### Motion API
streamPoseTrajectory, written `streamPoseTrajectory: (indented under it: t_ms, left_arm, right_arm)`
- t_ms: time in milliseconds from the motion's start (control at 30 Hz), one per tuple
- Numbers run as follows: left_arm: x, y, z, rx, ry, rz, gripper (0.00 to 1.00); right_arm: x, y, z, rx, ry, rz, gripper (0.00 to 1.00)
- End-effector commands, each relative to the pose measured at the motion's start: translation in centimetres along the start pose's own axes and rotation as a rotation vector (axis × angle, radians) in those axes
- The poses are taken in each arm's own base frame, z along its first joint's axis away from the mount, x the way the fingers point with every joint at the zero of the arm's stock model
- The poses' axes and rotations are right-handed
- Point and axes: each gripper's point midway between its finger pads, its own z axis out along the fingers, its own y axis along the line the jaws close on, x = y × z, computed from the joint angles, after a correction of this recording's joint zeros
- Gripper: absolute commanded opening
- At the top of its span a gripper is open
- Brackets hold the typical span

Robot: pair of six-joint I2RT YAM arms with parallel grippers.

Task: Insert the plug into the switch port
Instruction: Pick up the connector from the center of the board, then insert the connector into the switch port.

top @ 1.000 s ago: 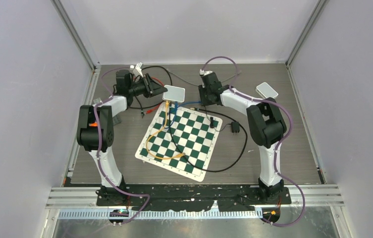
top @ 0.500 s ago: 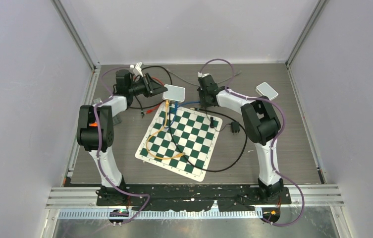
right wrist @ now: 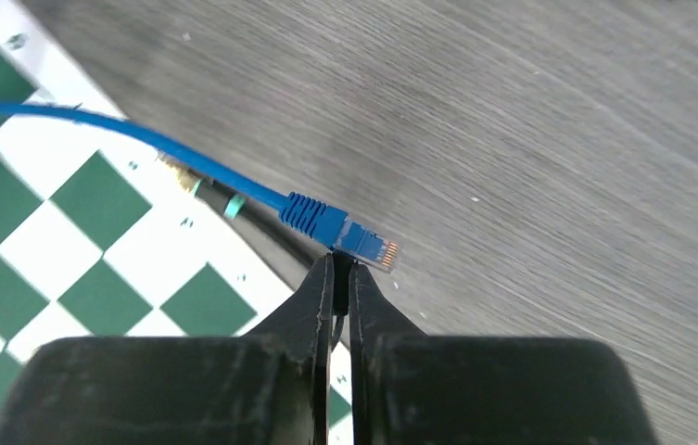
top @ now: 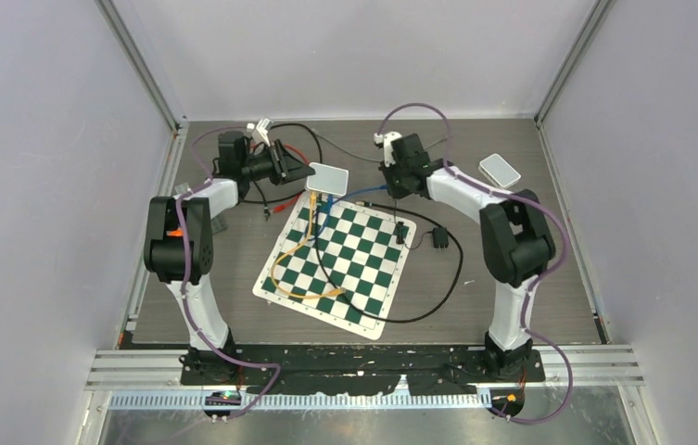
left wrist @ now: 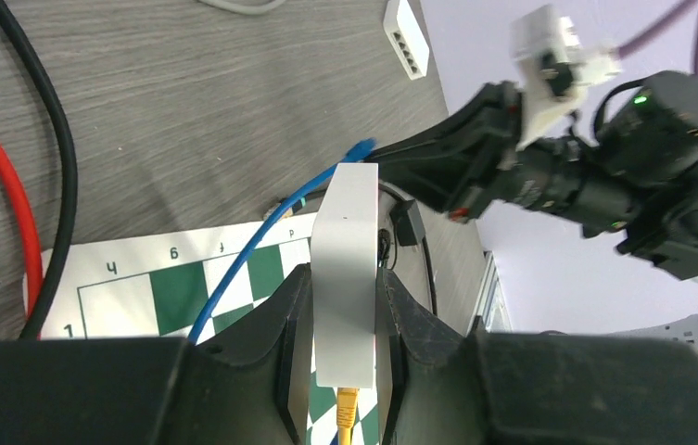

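Observation:
My left gripper point(left wrist: 345, 306) is shut on the white switch point(left wrist: 346, 250), holding it nearly flat above the chessboard's far corner point(top: 329, 177). A yellow plug point(left wrist: 348, 408) sits in the switch's near side. The blue plug point(right wrist: 361, 243), gold contacts showing, is up in the air at the end of its blue cable point(right wrist: 141, 139). My right gripper point(right wrist: 341, 264) is shut, its tips right against the plug's near side; the plug is not between them. In the top view the right gripper point(top: 391, 191) hangs just right of the switch.
A green-and-white chessboard point(top: 336, 264) lies mid-table with yellow and black cables looped over it. A black adapter point(top: 438, 239) lies off its right edge. A second white box point(top: 499, 169) rests at the far right. Red and black cables point(left wrist: 20, 185) run near the left arm.
The right gripper's jaws have closed from partly open to shut, and the right arm moved a little to the right. The left gripper and the switch stayed put.

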Motion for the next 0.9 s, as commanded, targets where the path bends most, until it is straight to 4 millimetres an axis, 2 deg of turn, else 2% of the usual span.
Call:
streamPoseTrajectory:
  t_ms: [0,33,200,267,400,467,533,700,867]
  left_arm:
    - [-0.8,-4.3,-0.6,0.095,0.031,0.1,0.0]
    - [-0.6,-4.6,-0.6,0.101,0.043,0.103,0.0]
    - [1.1,-6.8,-0.8,0.163,0.136,0.114,0.0]
    - [1.6,-7.1,-0.9,0.156,0.154,0.122,0.0]
    - [1.8,-7.1,-1.1,0.123,0.163,0.137,0.0]
    - [2.1,-7.5,-0.9,0.134,0.172,0.141,0.0]
    - [2.3,-7.9,-0.7,0.143,0.182,0.149,0.0]
    - [2.9,-8.6,-0.1,0.185,0.218,0.139,0.0]
    - [3.8,-8.7,-0.1,0.191,0.256,0.104,0.0]
  right_arm:
    - [-3.7,0.3,-5.7,-0.173,-0.171,-0.173,0.05]
    - [-3.1,0.4,-5.7,-0.19,-0.163,-0.196,0.05]
    - [-2.6,1.5,-7.2,-0.303,-0.192,-0.359,0.05]
    - [-1.7,1.9,-7.3,-0.363,-0.159,-0.391,0.05]
    - [0.2,0.9,-7.1,-0.388,-0.027,-0.38,0.05]
    - [0.5,1.2,-7.4,-0.421,-0.027,-0.391,0.05]
    - [0.2,2.3,-8.0,-0.474,-0.085,-0.414,0.05]
    - [-1.9,5.6,-10.9,-0.595,-0.261,-0.488,0.05]
    - [-1.8,8.5,-11.6,-0.681,-0.314,-0.553,0.05]
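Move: The right hand already grips the thin black plug. The switch, held in the left fingers about 4 cm to that hand's right, lies some 13 cm left of the right hand, about level fore-and-aft and 9 cm above it. The loose blue plug lies about 1 cm ahead and 2 cm left of the right hand, 3 cm below; the black adapter sits roughly 10 cm back and 10 cm right. Right hand carries the plug back 9 cm and up, turning counter-clockwise; left brings the switch back and right. ##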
